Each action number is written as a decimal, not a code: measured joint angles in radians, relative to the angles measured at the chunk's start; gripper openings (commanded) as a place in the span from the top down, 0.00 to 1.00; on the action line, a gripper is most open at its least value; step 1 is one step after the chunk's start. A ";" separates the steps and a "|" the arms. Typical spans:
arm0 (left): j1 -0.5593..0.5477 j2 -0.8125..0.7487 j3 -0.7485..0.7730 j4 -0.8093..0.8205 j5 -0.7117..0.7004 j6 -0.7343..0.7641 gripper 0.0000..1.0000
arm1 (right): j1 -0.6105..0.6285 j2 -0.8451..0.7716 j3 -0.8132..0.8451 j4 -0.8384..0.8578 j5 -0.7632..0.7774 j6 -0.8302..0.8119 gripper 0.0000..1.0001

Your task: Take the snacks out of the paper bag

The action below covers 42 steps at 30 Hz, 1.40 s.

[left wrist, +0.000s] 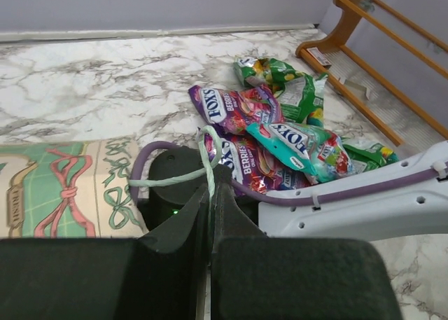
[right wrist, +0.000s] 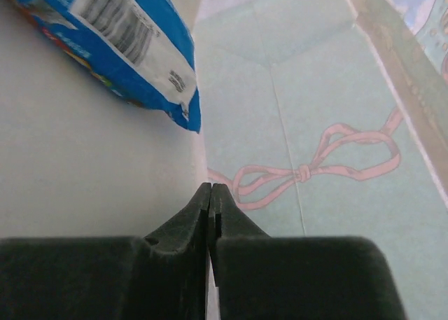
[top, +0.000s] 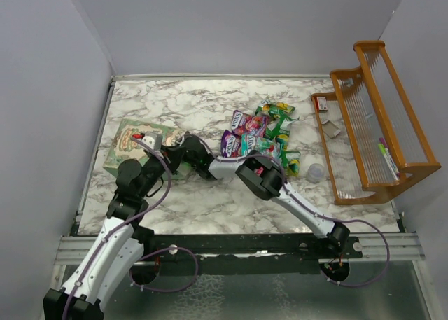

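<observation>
The pale-green paper bag (top: 133,143) lies on its side at the left of the table. My left gripper (left wrist: 211,187) is shut on the bag's green cord handle (left wrist: 207,152); in the top view it (top: 165,152) sits at the bag's mouth. My right gripper (right wrist: 211,190) is shut on the bag's wall edge, with the cream inside (right wrist: 84,173) to its left and the printed outside (right wrist: 315,110) to its right. A blue packet (right wrist: 133,47) lies inside the bag. Several purple, green and pink snacks (top: 260,134) lie piled on the table, also in the left wrist view (left wrist: 280,134).
The orange wooden rack (top: 378,124) stands at the right edge. A small translucent cup (top: 316,171) sits beside it. My right arm (left wrist: 364,201) crosses just in front of the snack pile. Grey walls close in the table.
</observation>
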 measured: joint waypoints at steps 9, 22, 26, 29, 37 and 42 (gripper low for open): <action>-0.002 -0.099 0.000 -0.096 -0.192 0.005 1.00 | -0.011 -0.257 -0.461 0.130 0.085 0.049 0.99; -0.003 -0.061 0.002 -0.148 -0.305 0.011 1.00 | 0.008 -0.534 -0.858 0.254 0.074 0.210 0.99; -0.003 -0.054 0.007 -0.147 -0.304 0.011 1.00 | 0.027 -0.579 -0.960 0.253 0.055 0.260 0.81; -0.003 -0.042 0.014 -0.145 -0.304 0.008 1.00 | 0.040 -0.624 -1.011 0.231 0.040 0.305 0.69; -0.003 -0.003 0.021 -0.106 -0.277 -0.014 1.00 | 0.079 -0.717 -1.060 0.209 0.030 0.554 0.60; -0.003 -0.001 0.033 -0.095 -0.240 -0.024 1.00 | 0.085 -0.715 -1.049 0.238 0.043 0.837 0.50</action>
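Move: Inside the paper bag, the blue packet lies about 4 cm back towards the base, 4 cm to the left and 4 cm below the right hand, whose fingers are deep in the bag and nearly shut on nothing visible. The bag mouth is some 8 cm to this hand's right and 7 cm back; the purple packets lie roughly 27 cm right, nearly level. From the left hand, holding the bag handle, the blue packet is about 4 cm ahead, 13 cm left and 20 cm below. Backing out without the blue packet, the right hand goes about 12 cm right and 16 cm back towards the bag mouth, rising, dipping and ending some 3 cm higher, rolling about 45 degrees about its fingers as they open to nearly half. The left hand keeps the bag handle, swings about 5 cm left with a 15-degree counter-clockwise turn and sinks slightly, then eases partly back right and up. ##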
